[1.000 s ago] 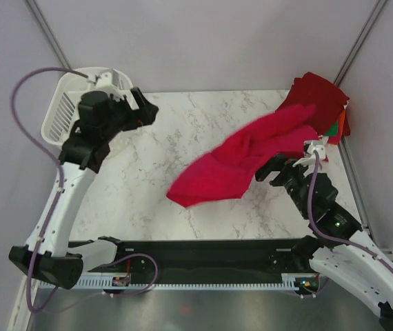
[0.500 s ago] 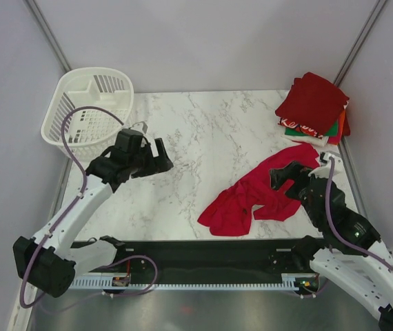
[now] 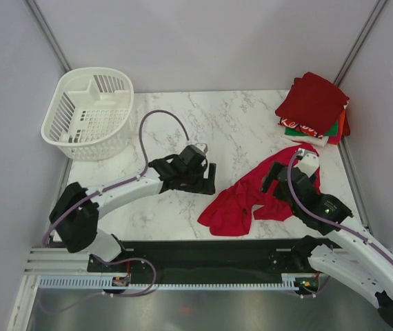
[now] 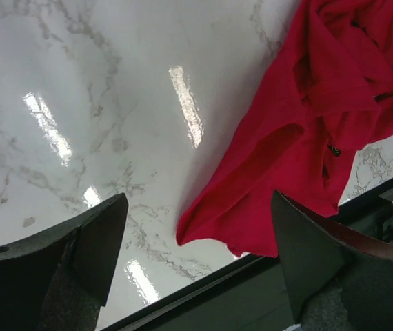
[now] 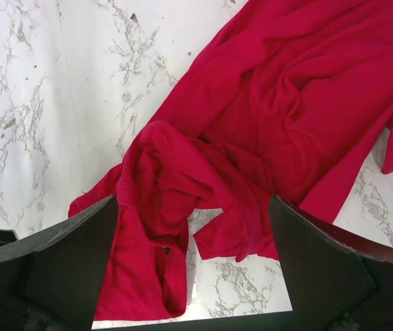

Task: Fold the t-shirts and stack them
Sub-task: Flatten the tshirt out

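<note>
A bright red t-shirt lies crumpled on the marble table, front right of centre. My left gripper hovers just left of it, open, and the shirt's near corner shows below between its fingers. My right gripper is over the shirt's right part, open, with the rumpled cloth beneath its wide jaws and nothing held. A stack of folded t-shirts, dark red on top with green, white and orange edges, sits at the back right corner.
A white slatted basket stands at the back left corner. The table's front edge with its black rail runs just in front of the shirt. Grey walls close in the sides and back.
The red shirt, spread in the air a second ago, has dropped into a heap on the table. My left arm swung from the basket over to the shirt. The right gripper moved a little over the cloth.
</note>
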Controlling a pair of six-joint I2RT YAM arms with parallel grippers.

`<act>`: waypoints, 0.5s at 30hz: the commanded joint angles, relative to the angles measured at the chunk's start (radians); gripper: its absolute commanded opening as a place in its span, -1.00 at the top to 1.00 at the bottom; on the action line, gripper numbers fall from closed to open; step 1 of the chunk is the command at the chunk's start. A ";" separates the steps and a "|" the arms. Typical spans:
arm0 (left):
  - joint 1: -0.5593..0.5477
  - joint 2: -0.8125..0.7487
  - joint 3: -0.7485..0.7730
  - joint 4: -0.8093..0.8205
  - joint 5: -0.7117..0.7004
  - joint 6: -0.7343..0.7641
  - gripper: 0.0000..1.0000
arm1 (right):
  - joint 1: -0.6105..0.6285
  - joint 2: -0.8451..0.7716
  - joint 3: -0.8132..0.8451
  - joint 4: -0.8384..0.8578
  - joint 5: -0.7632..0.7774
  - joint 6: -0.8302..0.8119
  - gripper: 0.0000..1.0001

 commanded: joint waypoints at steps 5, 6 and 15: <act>-0.117 0.209 0.173 0.129 -0.053 0.065 -0.84 | 0.002 -0.016 0.003 0.016 0.035 -0.003 -0.96; -0.126 0.221 0.179 0.140 -0.034 0.077 -0.84 | 0.002 -0.019 0.002 0.015 0.034 -0.003 -0.96; -0.142 0.341 0.227 0.152 -0.025 0.090 -0.84 | 0.002 -0.019 -0.004 0.016 0.026 -0.007 -0.96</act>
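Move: The rumpled t-shirt lies on the table about 11 cm below the left hand, its middle some 19 cm to the right and 3 cm farther out; its left end is closer, about 6 cm right and 7 cm back. The folded stack is roughly 30 cm ahead and 37 cm right of the left hand. From the right hand, the t-shirt's middle lies about 4 cm ahead, 4 cm left and 18 cm down. Bring the open left gripper about 8 cm to the right, in over the left part of the t-shirt, sinking slowly by some 4 cm on the way. Start fast and ease off sideways towards the end, swivelling the hand about 10 degrees clockwise, with the fingers kept wide and still above the cloth. ##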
